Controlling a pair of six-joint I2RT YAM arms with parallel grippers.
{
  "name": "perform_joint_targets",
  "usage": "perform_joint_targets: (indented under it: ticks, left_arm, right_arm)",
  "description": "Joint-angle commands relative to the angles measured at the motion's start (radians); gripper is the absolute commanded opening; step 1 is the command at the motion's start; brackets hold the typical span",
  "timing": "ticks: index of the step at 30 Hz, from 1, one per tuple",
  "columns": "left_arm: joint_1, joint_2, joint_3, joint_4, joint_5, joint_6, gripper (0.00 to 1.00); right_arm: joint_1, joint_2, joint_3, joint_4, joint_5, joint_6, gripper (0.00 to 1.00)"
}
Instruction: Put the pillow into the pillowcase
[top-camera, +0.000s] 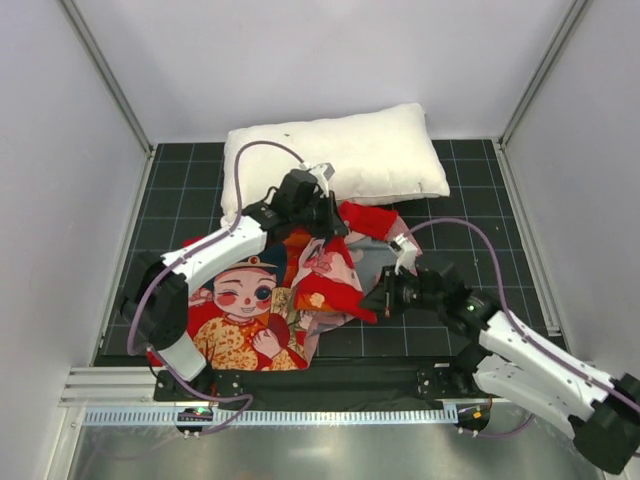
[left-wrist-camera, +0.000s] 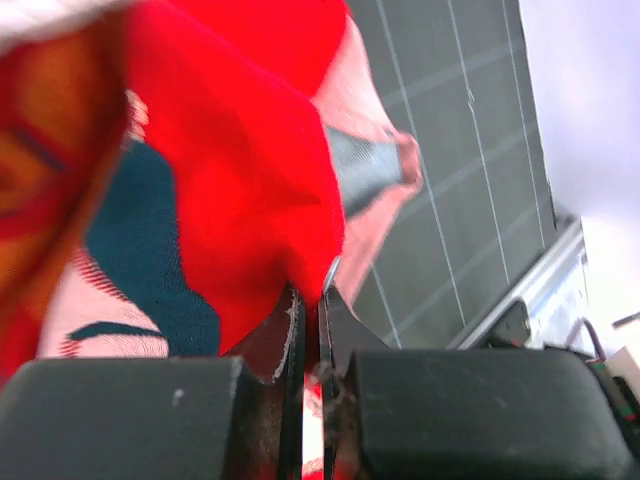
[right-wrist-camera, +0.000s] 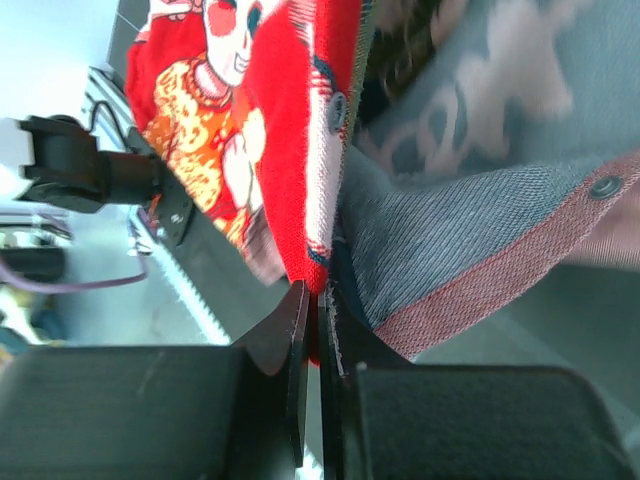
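The plump white pillow (top-camera: 335, 157) lies at the back of the black gridded mat (top-camera: 500, 230). In front of it the red pillowcase (top-camera: 245, 320) with its cartoon child's face lies crumpled, its pale reverse showing near the middle. My left gripper (top-camera: 325, 222) is shut on a fold of the pillowcase (left-wrist-camera: 240, 150) near the pillow's front edge. Red cloth runs between its fingers (left-wrist-camera: 310, 300). My right gripper (top-camera: 383, 300) is shut on the pillowcase's edge (right-wrist-camera: 310, 150) at the cloth's right side. Its fingertips (right-wrist-camera: 318, 300) pinch the red hem beside the greyish reverse (right-wrist-camera: 480, 240).
Pale walls and metal frame posts (top-camera: 105, 75) close in the mat on three sides. A metal rail (top-camera: 300, 412) runs along the near edge by the arm bases. A snap button (right-wrist-camera: 604, 187) sits on the case's hem.
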Motion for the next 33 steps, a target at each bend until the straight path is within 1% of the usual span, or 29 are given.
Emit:
perform_joint_targets:
  ticks: [1,2,3,5,6,7,9,10,14,15,17,18,20,21,22,24,25,26,27,28,29,31,32,33]
  left_arm:
    - [-0.033,-0.045,-0.009,0.066,-0.058,-0.037,0.0]
    - [-0.056,-0.049,-0.012,0.064,-0.067,-0.042,0.0]
    - [-0.067,-0.054,-0.014,0.066,-0.073,-0.043,0.0]
    - [-0.09,-0.065,-0.017,0.066,-0.092,-0.052,0.0]
    - [-0.112,-0.069,-0.023,0.066,-0.096,-0.052,0.0]
    - [-0.126,-0.074,-0.024,0.066,-0.104,-0.052,0.0]
    - [-0.153,-0.078,-0.027,0.066,-0.121,-0.054,0.0]
    - [-0.161,-0.08,-0.029,0.068,-0.127,-0.055,0.0]
    - [-0.199,-0.074,-0.034,0.068,-0.145,-0.063,0.0]
    - [-0.208,-0.068,-0.034,0.068,-0.148,-0.065,0.0]
    - [-0.227,-0.062,-0.04,0.071,-0.148,-0.066,0.0]
    - [-0.231,-0.059,-0.043,0.078,-0.148,-0.071,0.0]
    - [-0.245,-0.049,-0.054,0.087,-0.15,-0.08,0.0]
    - [-0.253,-0.048,-0.06,0.094,-0.147,-0.089,0.0]
    - [-0.267,-0.045,-0.072,0.106,-0.147,-0.092,0.0]
    - [-0.282,-0.045,-0.083,0.114,-0.153,-0.098,0.0]
    - [-0.288,-0.043,-0.089,0.117,-0.155,-0.1,0.0]
    - [-0.299,-0.043,-0.095,0.118,-0.161,-0.101,0.0]
    - [-0.305,-0.042,-0.103,0.12,-0.162,-0.104,0.0]
    - [-0.311,-0.042,-0.103,0.12,-0.165,-0.104,0.0]
    - [-0.317,-0.04,-0.109,0.121,-0.168,-0.106,0.0]
    - [-0.323,-0.04,-0.118,0.12,-0.176,-0.108,0.0]
    - [-0.325,-0.039,-0.124,0.121,-0.187,-0.109,0.0]
    - [-0.325,-0.037,-0.132,0.123,-0.188,-0.109,0.0]
  right_arm:
    - [0.024,-0.19,-0.037,-0.297,0.035,0.171,0.04]
    - [0.024,-0.234,-0.041,-0.317,0.033,0.19,0.04]
    - [0.027,-0.318,-0.047,-0.34,0.033,0.217,0.04]
    - [0.026,-0.383,-0.04,-0.419,0.032,0.257,0.04]
    - [0.027,-0.441,-0.02,-0.451,0.038,0.265,0.04]
    - [0.027,-0.465,-0.005,-0.524,0.047,0.277,0.04]
    - [0.027,-0.533,0.041,-0.59,0.077,0.284,0.04]
    - [0.027,-0.552,0.054,-0.636,0.081,0.29,0.04]
    - [0.027,-0.581,0.081,-0.722,0.062,0.3,0.05]
    - [0.027,-0.578,0.085,-0.739,0.047,0.293,0.26]
    - [0.027,-0.569,0.085,-0.766,0.047,0.275,0.59]
    - [0.029,-0.566,0.094,-0.767,0.091,0.258,0.82]
    - [0.027,-0.543,0.123,-0.766,0.165,0.244,0.89]
    - [0.027,-0.532,0.159,-0.749,0.2,0.233,0.9]
    - [0.027,-0.517,0.181,-0.74,0.284,0.227,0.9]
    - [0.027,-0.46,0.225,-0.698,0.37,0.203,0.91]
    - [0.027,-0.433,0.235,-0.68,0.477,0.187,0.92]
    - [0.027,-0.401,0.242,-0.668,0.526,0.169,0.92]
    - [0.027,-0.309,0.268,-0.66,0.632,0.146,0.93]
    - [0.024,-0.264,0.285,-0.663,0.668,0.144,0.93]
    - [0.012,-0.171,0.314,-0.661,0.692,0.143,0.92]
    - [-0.016,-0.105,0.331,-0.626,0.708,0.142,0.92]
    - [-0.042,-0.086,0.328,-0.599,0.678,0.142,0.92]
    - [-0.112,-0.069,0.303,-0.519,0.641,0.142,0.92]
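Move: Both my hands already pinch red folds of the pillowcase. From my left hand, the grey lining I carry its fold towards lies about 5 cm back, 12 cm right and 10 cm down; the pillow's middle is some 21 cm ahead and slightly lower, the printed face 17 cm back and 28 cm left. From my right hand, the near table edge is some 14 cm straight back, 10 cm down; the grey lining lies 15 cm ahead, 3 cm right. I pull the right-hand flap about 9 cm back towards the near table edge and 8 cm right, let go of it, then swing that hand, wide open, some 11 cm forward over the grey lining, turning clockwise roughly 30 degrees. My left hand keeps its pinch and draws its red fold back and right, pausing midway, then sinks a little. ##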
